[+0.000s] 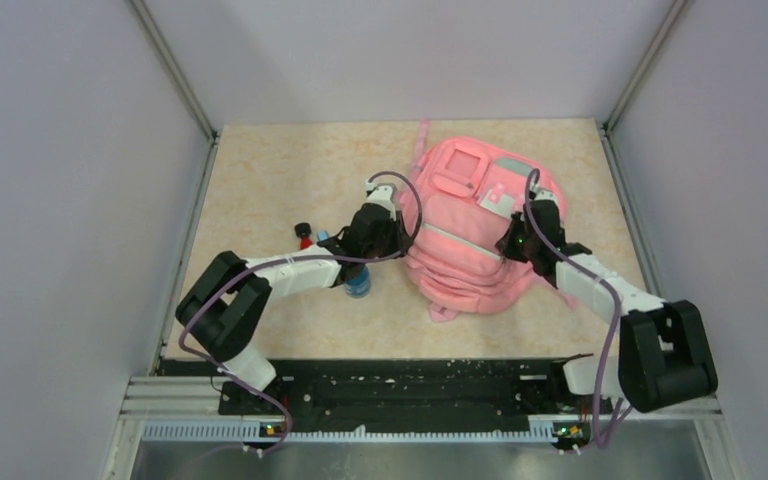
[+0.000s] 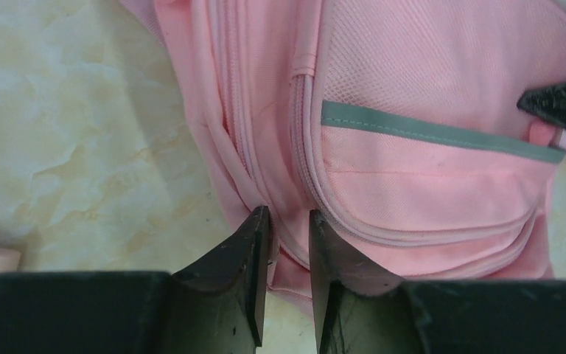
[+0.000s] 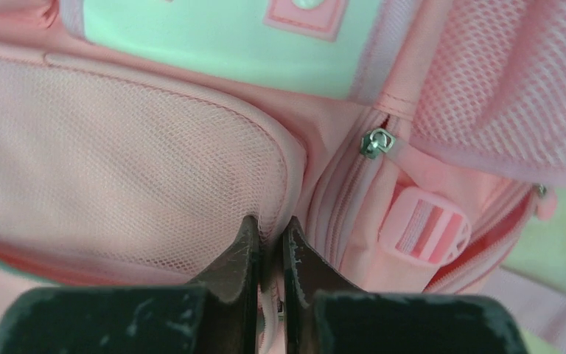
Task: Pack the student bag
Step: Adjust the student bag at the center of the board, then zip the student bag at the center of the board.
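Observation:
The student bag (image 1: 460,262) lies flat in the middle-right of the table, pink with mint-trimmed front pockets. My left gripper (image 1: 398,238) is at its left edge. In the left wrist view the left gripper (image 2: 289,221) has its jaws drawn close on a fold of the student bag (image 2: 427,184) beside the zip seam. My right gripper (image 1: 512,243) is on the bag's right side. The right wrist view shows the right gripper (image 3: 269,232) pinching the edge of the mesh pocket of the student bag (image 3: 155,169), with a zip pull (image 3: 377,141) and a buckle (image 3: 426,225) just to the right.
A blue bottle (image 1: 358,286) stands under my left forearm. A small red and black item (image 1: 304,234) lies left of it. Grey walls close in the table on the left, far and right sides. A dark tip of the other gripper (image 2: 560,107) shows across the bag.

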`<state>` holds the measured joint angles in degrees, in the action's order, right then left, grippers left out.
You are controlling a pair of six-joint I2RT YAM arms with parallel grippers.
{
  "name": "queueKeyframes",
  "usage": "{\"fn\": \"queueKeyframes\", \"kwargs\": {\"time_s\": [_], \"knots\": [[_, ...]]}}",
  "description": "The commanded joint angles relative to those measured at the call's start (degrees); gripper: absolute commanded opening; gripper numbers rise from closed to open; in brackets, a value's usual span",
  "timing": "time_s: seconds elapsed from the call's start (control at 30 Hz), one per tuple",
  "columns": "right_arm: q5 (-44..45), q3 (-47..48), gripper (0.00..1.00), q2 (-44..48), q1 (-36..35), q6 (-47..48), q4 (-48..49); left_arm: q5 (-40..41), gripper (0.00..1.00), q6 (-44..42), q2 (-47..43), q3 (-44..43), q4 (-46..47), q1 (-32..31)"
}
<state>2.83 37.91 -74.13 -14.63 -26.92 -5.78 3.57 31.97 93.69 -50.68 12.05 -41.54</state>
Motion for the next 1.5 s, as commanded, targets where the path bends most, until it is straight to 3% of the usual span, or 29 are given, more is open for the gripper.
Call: {"fn": "queueKeyframes", "kwargs": {"time_s": [0.0,0.2,0.33,0.4,0.47,0.53,0.6,0.77,0.97,1.2,1.47], "knots": [[-1.5,8.9,0.0,-9.4,-1.2,6.2,11.1,-5.9,0.28,4.4,-0.2,0.6,6.7,-8.4],[-1.9,16.1,0.0,-17.6,-1.1,13.3,13.2,-4.2,0.28,6.1,-1.6,1.2,9.6,-12.5],[0.2,19.6,0.03,-18.4,-1.1,16.6,11.1,-4.1,0.38,3.7,-4.5,-0.1,7.4,-12.9],[1.1,21.6,0.18,-17.2,-1.1,17.9,8.2,-0.5,0.53,0.9,-7.4,-0.5,4.2,-12.8],[2.9,23.7,0.49,-14.5,-1.1,18.6,3.8,4.9,0.65,-1.6,-11.0,-0.5,0.3,-12.7],[4.7,24.7,0.72,-11.7,-1.1,18.1,0.5,7.8,0.72,-4.4,-14.4,0.1,-2.2,-12.3],[6.0,24.7,0.81,-8.7,-1.1,16.1,-2.3,9.1,0.74,-6.2,-17.3,0.8,-4.5,-11.3],[11.0,20.0,0.86,-1.4,-1.1,7.1,-9.2,7.0,0.76,-5.0,-21.2,5.8,-6.2,-5.8],[12.4,7.7,0.9,11.2,-0.8,0.1,-12.9,1.9,0.77,-1.5,-23.8,12.6,-3.9,1.7],[10.6,-3.1,0.92,24.7,-0.9,-9.9,-16.9,2.1,0.77,-1.3,-24.5,14.7,-3.4,3.8],[4.9,-10.3,0.99,24.1,-0.9,-17.2,-9.2,1.7,0.77,-0.6,-25.1,15.4,-2.3,4.3]]}}
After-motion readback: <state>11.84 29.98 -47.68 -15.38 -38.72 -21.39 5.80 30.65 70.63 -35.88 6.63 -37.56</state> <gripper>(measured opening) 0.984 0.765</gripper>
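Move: Both hands already hold the student bag. The left hand is on its left edge, with the bag's middle about 18 cm to its right and 6 cm ahead; the right hand is on the pocket's right side, with that middle some 6 cm ahead, 6 cm left. The blue cup stands 13 cm left and 9 cm back of the left hand, the stapler 16 cm left and 1 cm ahead. The mint label lies 11 cm ahead of the right hand and 1 cm left. Keeping their pinches on the bag, the right hand pushes its side about 10 cm forward while the left drags its edge back and to the right, turning the bag counter-clockwise. Both then open and lift clear. The left arcs over forward and left, down beside the bag near the cup; the right swings back some 17 cm and sinks, open, by the near-right corner. ##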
